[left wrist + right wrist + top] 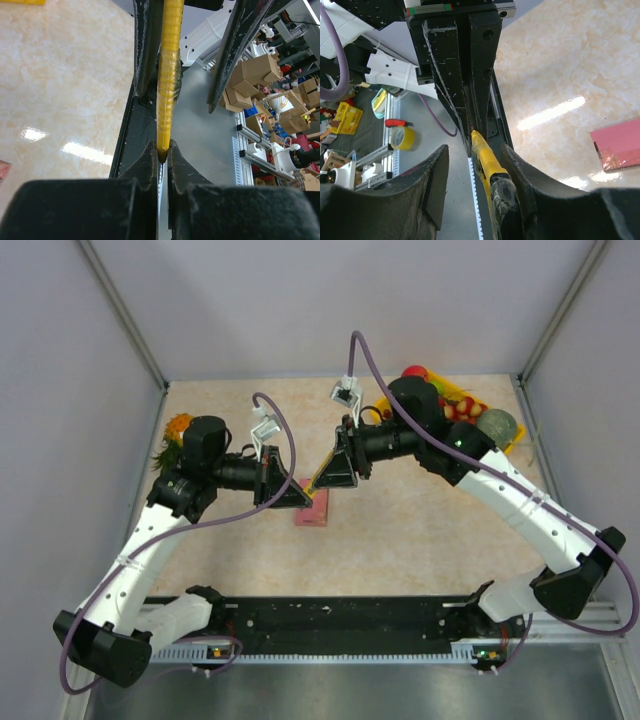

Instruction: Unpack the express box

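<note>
The pink express box (312,508) lies flat on the table under the two grippers; one corner of it shows in the right wrist view (617,142). A yellow utility knife (322,476) hangs in the air between the arms. My left gripper (161,150) is shut on one thin end of the knife (167,75). My right gripper (475,150) stands open around the knife's other end (487,162). The handle rests against one finger, with a clear gap to the other finger (437,175).
A yellow fruit tray (512,438) with several fruits stands at the back right. An orange flower-like thing (176,428) lies at the back left. The arms' black base rail (330,615) runs along the near edge. Grey walls enclose the table.
</note>
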Robot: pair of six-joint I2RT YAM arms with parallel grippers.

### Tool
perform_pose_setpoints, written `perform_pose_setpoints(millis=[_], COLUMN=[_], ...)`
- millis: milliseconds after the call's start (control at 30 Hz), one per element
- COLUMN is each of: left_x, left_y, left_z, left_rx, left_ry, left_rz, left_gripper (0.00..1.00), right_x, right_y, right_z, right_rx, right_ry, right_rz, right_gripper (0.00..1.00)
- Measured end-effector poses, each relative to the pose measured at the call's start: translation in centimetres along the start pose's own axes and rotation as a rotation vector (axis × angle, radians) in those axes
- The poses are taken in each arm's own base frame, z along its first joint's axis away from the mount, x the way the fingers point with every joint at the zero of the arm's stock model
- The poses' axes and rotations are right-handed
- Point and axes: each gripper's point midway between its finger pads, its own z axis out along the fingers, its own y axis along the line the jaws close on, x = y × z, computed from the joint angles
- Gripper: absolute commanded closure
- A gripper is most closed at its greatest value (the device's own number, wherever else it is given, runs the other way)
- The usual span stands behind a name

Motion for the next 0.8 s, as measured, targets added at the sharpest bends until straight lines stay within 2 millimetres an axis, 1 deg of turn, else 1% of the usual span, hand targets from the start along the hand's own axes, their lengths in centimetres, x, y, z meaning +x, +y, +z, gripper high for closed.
perform_pose_setpoints(millis=[133,267,367,467,500,533,600,700,767,800], left_x=[0.0,0.0,0.0,0.0,0.0,0.0,0.0,0.0,-0.1,-0.2], left_y=[0.0,-0.1,-0.1,-0.1,-0.1,-0.1,-0.1,-0.1,0.1,0.3], left_z=[0.0,0.0,0.0,0.0,0.0,0.0,0.0,-0.1,-0.1,-0.1], left_rx=[0.000,0.003,0.004,0.004,0.003,0.003,0.004,-0.002,-0.018,-0.036], left_ry=[0.000,0.001,0.001,0.001,0.000,0.001,0.000,-0.002,-0.009,-0.015], left_rz=[0.000,0.000,0.000,0.001,0.002,0.002,0.003,0.008,0.016,0.017], left_gripper=[1.00,1.00,1.00,1.00,0.99,0.98,0.80,0.33,0.23,0.13], right_x=[-0.2,-0.4,-0.2,-0.1,-0.1,-0.1,-0.2,-0.2,-0.1,0.1], right_y=[-0.1,-0.1,-0.2,-0.4,-0.3,-0.3,-0.2,-0.4,-0.7,-1.2], right_z=[0.0,0.2,0.3,0.4,0.4,0.5,0.5,0.6,0.7,0.8], right_rx=[0.005,0.000,-0.003,-0.004,-0.004,-0.010,-0.012,-0.006,0.011,0.032], right_ry=[-0.007,-0.017,-0.017,-0.018,-0.017,-0.017,-0.020,-0.024,-0.024,-0.027], right_rz=[-0.002,-0.004,0.001,0.002,0.006,0.009,0.007,0.013,0.022,0.028], right_gripper=[0.65,0.69,0.73,0.87,0.96,1.00,1.00,1.00,1.00,1.00])
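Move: The yellow cutter is still pinched near its blade end in the left fingers. Its middle lies some 4 cm to the left hand's right, about 2 cm ahead and 3 cm higher. From the right hand, whose half-open fingers straddle the handle, the cutter's middle is about 2 cm to the left, 1 cm ahead and 1 cm below. The pink express box lies on the table roughly 18 cm ahead of the left hand, 1 cm to its right and 31 cm below. The cutter's handle is taken between the right hand's fingers, which close from about half open until they pinch it, the hand staying almost in place apart from easing about 1 cm forward and down at the end. Only once that grip has shut do the left fingers, held still at the blade end, open wide and let go. ##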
